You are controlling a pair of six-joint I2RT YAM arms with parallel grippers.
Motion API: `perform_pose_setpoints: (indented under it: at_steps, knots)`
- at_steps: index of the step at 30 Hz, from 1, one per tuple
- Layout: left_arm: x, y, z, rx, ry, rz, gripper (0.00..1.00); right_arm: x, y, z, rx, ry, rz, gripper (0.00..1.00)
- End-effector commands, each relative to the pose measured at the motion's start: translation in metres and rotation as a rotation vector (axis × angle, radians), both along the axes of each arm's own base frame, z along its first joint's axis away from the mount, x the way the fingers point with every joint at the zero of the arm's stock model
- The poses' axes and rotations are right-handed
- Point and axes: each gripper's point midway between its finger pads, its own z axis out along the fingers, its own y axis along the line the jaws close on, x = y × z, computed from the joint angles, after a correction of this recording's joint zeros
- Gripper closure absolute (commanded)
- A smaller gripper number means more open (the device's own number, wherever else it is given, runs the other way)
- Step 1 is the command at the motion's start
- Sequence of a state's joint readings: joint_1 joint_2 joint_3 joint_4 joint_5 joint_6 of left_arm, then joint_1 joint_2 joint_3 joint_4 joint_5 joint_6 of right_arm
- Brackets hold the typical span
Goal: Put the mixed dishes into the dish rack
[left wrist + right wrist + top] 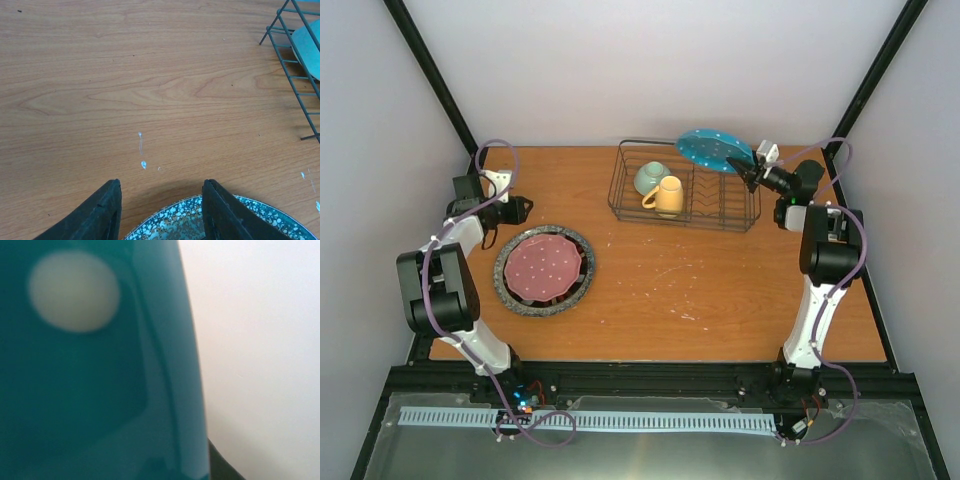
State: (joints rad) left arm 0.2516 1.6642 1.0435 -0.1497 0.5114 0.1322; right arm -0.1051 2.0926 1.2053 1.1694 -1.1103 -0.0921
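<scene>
The dish rack (685,190) stands at the back of the table and holds the pale green bowl (651,178) and the yellow mug (667,196). My right gripper (750,170) is shut on the rim of the teal white-dotted plate (715,148), held tilted above the rack's right end. That plate (100,390) fills the left part of the right wrist view. On the left, the pink white-dotted plate (544,268) lies on top of the grey speckled plate (582,290). My left gripper (161,182) is open over the speckled plate's far rim (190,220), with nothing gripped.
A corner of the rack (295,75) with the bowl (307,45) behind its wires shows at the right of the left wrist view. A dark rim rings the pink plate. Black frame posts stand at both back corners. White specks mark the wood.
</scene>
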Motion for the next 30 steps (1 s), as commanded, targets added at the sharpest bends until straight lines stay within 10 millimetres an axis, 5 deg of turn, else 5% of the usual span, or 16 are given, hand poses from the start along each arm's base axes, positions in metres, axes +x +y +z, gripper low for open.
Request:
perform_pose_setpoints:
  at_steps: [1,13,24,30]
  knots:
    - [0.014,0.003,0.022,-0.001,-0.06,-0.009,0.56,-0.006,-0.014,0.018,0.003,-0.034,0.116,0.97]
    - [0.012,0.004,0.017,0.008,-0.042,-0.009,0.57,0.028,-0.041,0.001,0.024,-0.013,0.076,0.97]
    - [0.02,0.002,0.009,-0.033,-0.027,-0.008,0.58,0.058,-0.004,0.001,-0.008,-0.098,0.094,0.97]
    - [0.023,0.004,0.006,-0.006,-0.026,-0.024,0.58,0.076,-0.001,0.002,-0.031,-0.109,0.107,0.97]
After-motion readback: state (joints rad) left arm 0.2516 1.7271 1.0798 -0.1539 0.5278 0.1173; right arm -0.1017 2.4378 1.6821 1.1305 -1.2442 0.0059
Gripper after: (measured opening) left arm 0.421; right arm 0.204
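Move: The right hand holds the teal plate by its rim, high over the rack's right end. The rack's plate slots lie some 9 cm to its left, 5 cm ahead and about 17 cm below. From this hand the yellow mug stands about 20 cm left and 3 cm ahead, and the green bowl about 24 cm left and 10 cm ahead, both some 17 cm lower. The slots lie about 49 cm right of the left hand, 10 cm ahead and 8 cm below. Keeping its grip on the plate's rim, the right hand first dips about 4 cm while swinging as far to the right, the wrist briefly tipping the fingers and then levelling back. It then pushes forward about 5 cm, returning left and rising slightly, which carries the plate above the rack towards its back side with a slight counter-clockwise turn. ##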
